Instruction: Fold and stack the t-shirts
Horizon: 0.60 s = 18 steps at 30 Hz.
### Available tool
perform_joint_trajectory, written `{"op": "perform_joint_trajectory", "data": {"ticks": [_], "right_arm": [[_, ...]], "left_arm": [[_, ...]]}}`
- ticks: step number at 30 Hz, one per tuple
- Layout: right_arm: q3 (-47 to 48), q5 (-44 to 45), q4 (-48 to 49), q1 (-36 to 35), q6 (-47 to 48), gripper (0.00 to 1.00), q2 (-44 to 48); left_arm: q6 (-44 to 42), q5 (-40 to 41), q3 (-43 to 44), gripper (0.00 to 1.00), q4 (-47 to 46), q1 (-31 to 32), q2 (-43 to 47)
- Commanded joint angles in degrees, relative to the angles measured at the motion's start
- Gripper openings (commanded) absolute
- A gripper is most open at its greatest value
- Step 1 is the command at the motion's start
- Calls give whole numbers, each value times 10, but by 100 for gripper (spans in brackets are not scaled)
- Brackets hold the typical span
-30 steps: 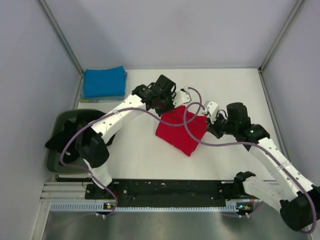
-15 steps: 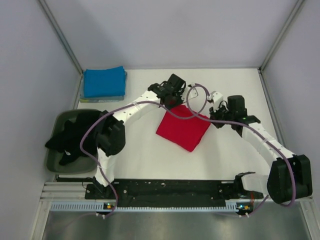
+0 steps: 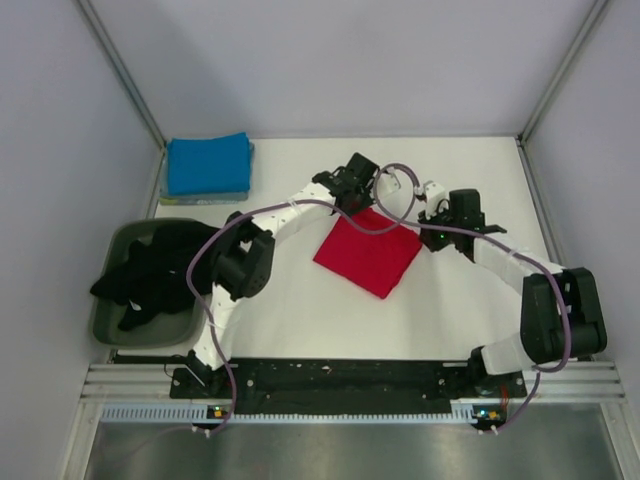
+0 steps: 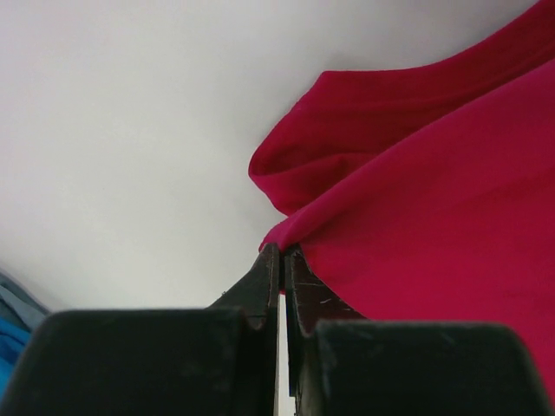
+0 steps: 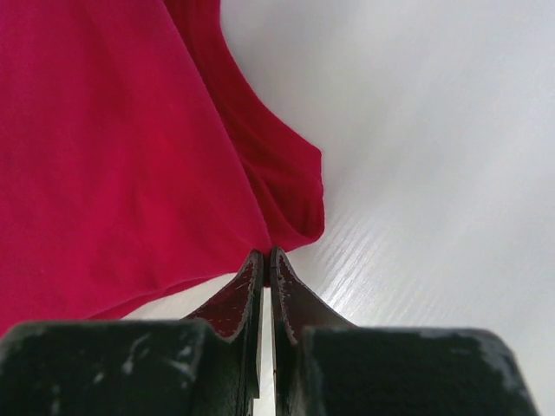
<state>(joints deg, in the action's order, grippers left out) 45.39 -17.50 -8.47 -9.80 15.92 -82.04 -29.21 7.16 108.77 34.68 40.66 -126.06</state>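
A bright red t-shirt [image 3: 367, 255] lies folded in a rough square mid-table. My left gripper [image 3: 362, 206] is at its far left corner, and in the left wrist view the gripper [image 4: 282, 254] is shut on a pinch of the red cloth [image 4: 434, 217]. My right gripper [image 3: 428, 230] is at the far right corner. Seen from the right wrist, the gripper [image 5: 265, 256] is also shut on the red shirt's [image 5: 113, 173] edge. A folded blue t-shirt [image 3: 207, 165] sits at the back left. Black t-shirts [image 3: 150, 275] are heaped in the tub.
The dark grey-green tub [image 3: 105, 305] stands at the table's left edge, with black cloth spilling over its side. Grey walls close in the table on the left, right and back. Purple cables loop over the red shirt.
Both arms have stretched toward the far side, carrying the red shirt's two far corners with them. The shirt has shifted slightly back and lies flatter.
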Motion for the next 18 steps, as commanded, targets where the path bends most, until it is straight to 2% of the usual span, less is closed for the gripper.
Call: {"op": "perform_joint_trajectory", "data": {"ticks": [1, 5, 10, 14, 18], "right_arm": [[35, 31, 49, 12, -25, 0, -39], [68, 29, 47, 13, -32, 0, -94], [93, 37, 50, 13, -42, 0, -135], [123, 61, 43, 13, -53, 0, -163], [187, 112, 0, 13, -66, 6, -204]], "left_arm": [[5, 28, 32, 0, -61, -4, -11], [-1, 44, 27, 2, -95, -5, -28], [2, 51, 47, 15, -109, -9, -56], [26, 61, 83, 32, -103, -21, -78], [68, 61, 133, 51, -90, -43, -96]]}}
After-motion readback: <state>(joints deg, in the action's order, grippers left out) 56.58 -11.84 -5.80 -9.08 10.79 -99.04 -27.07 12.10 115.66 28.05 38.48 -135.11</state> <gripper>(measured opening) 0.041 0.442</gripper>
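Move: I hold the folded red t-shirt by its two far corners. The table spot for my left hand's corner is roughly 5 cm ahead and 5 below; the spot for my right hand's is about 6 ahead, 1 right and 5 below. The shirt's middle lies some 11 cm back and 1 left of my left hand, or 12 left and 3 back of my right. The blue stack is about 11 ahead and 34 left of my left hand. Both my hands carry the red shirt's far corners forward about 6 cm while sinking some 3 cm towards the table, drawing the near part after them. Partway along, my left fingers begin to open and reach nearly half open, letting go of their corner; my right hand keeps its pinch and turns slightly clockwise. ##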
